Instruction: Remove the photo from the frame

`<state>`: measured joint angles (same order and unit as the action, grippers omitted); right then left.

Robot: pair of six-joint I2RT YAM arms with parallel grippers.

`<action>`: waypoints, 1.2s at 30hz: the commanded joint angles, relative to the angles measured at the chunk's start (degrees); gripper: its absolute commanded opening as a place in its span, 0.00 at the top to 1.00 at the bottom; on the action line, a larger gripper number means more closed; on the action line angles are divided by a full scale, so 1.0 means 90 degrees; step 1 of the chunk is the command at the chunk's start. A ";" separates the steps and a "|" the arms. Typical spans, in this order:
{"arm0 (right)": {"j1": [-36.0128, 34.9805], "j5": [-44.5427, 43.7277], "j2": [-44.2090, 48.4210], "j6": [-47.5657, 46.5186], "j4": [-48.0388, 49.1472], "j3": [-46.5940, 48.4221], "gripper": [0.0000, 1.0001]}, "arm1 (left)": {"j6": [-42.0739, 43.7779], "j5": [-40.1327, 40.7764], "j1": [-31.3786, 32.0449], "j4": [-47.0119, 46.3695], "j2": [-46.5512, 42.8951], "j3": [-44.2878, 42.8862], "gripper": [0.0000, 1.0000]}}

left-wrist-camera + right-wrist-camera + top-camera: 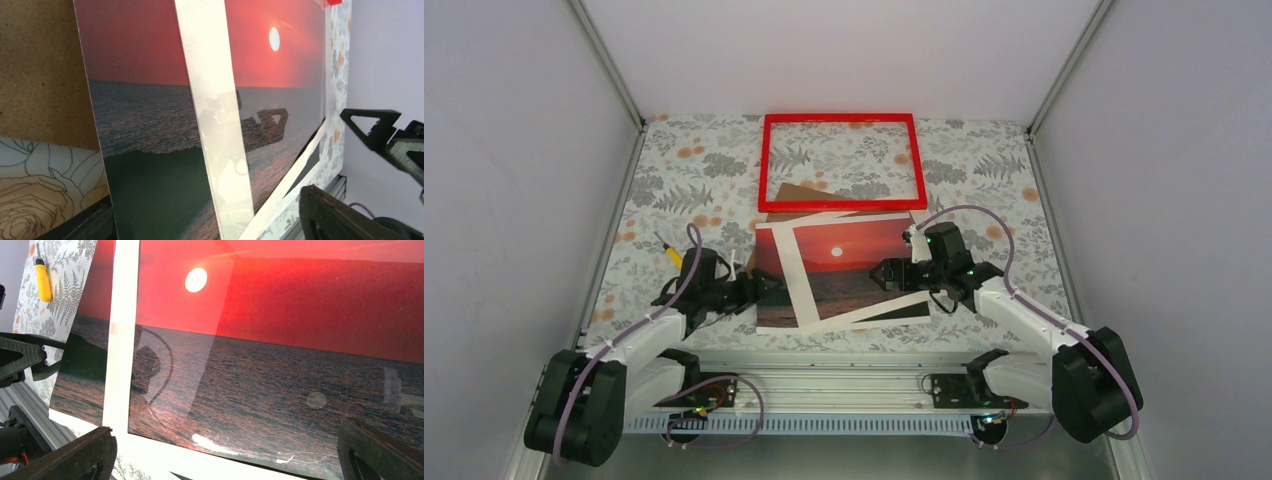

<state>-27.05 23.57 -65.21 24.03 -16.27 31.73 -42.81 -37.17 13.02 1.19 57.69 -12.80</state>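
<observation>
The photo (849,262), a red sunset over dark water, lies flat on the table in front of the frame (842,118). The frame is bright red and bare, with the tablecloth showing through it. A white mat (801,280) lies skewed across the photo (145,115). My left gripper (759,290) is open at the photo's left edge, its fingers (345,215) wide apart with the print's edge between them. My right gripper (886,272) hangs open low over the right half of the photo (280,350), its fingers (70,455) spread and nothing held.
A brown backing board (796,194) pokes out under the frame's near rail and behind the photo. A yellow-handled screwdriver (669,252) lies left of my left arm. Grey walls close in both sides, and a metal rail (844,365) runs along the near edge.
</observation>
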 commanded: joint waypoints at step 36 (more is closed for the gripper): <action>-0.0126 0.0188 -0.0340 -0.0083 0.0352 -0.0097 0.00 | 0.0215 0.0407 -0.0040 -0.1374 0.1935 -0.0557 0.91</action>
<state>-27.75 24.18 -67.92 23.99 -14.63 31.44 -42.78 -35.35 12.86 -12.88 77.47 -17.37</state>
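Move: Just left of the left fingers, about 3 cm and some 4 cm below, runs the photo's left edge. The white mat's left strip lies about 4 cm to this hand's right, 1 cm ahead and 4 cm below. The red frame's near left corner stands roughly 15 cm ahead and 2 cm left, also 4 cm below. From the right hand the photo's left edge is about 26 cm left, 1 cm back and 7 cm below. Dipping 2 cm or so first, the left hand then travels forward about 4 cm along the photo's left edge, towards the red frame, sinking a little more and easing up at the end. Its wide-open fingers close nearly all the way and pinch the photo's left edge, one finger under it and one on top, with the wrist barely turning. ##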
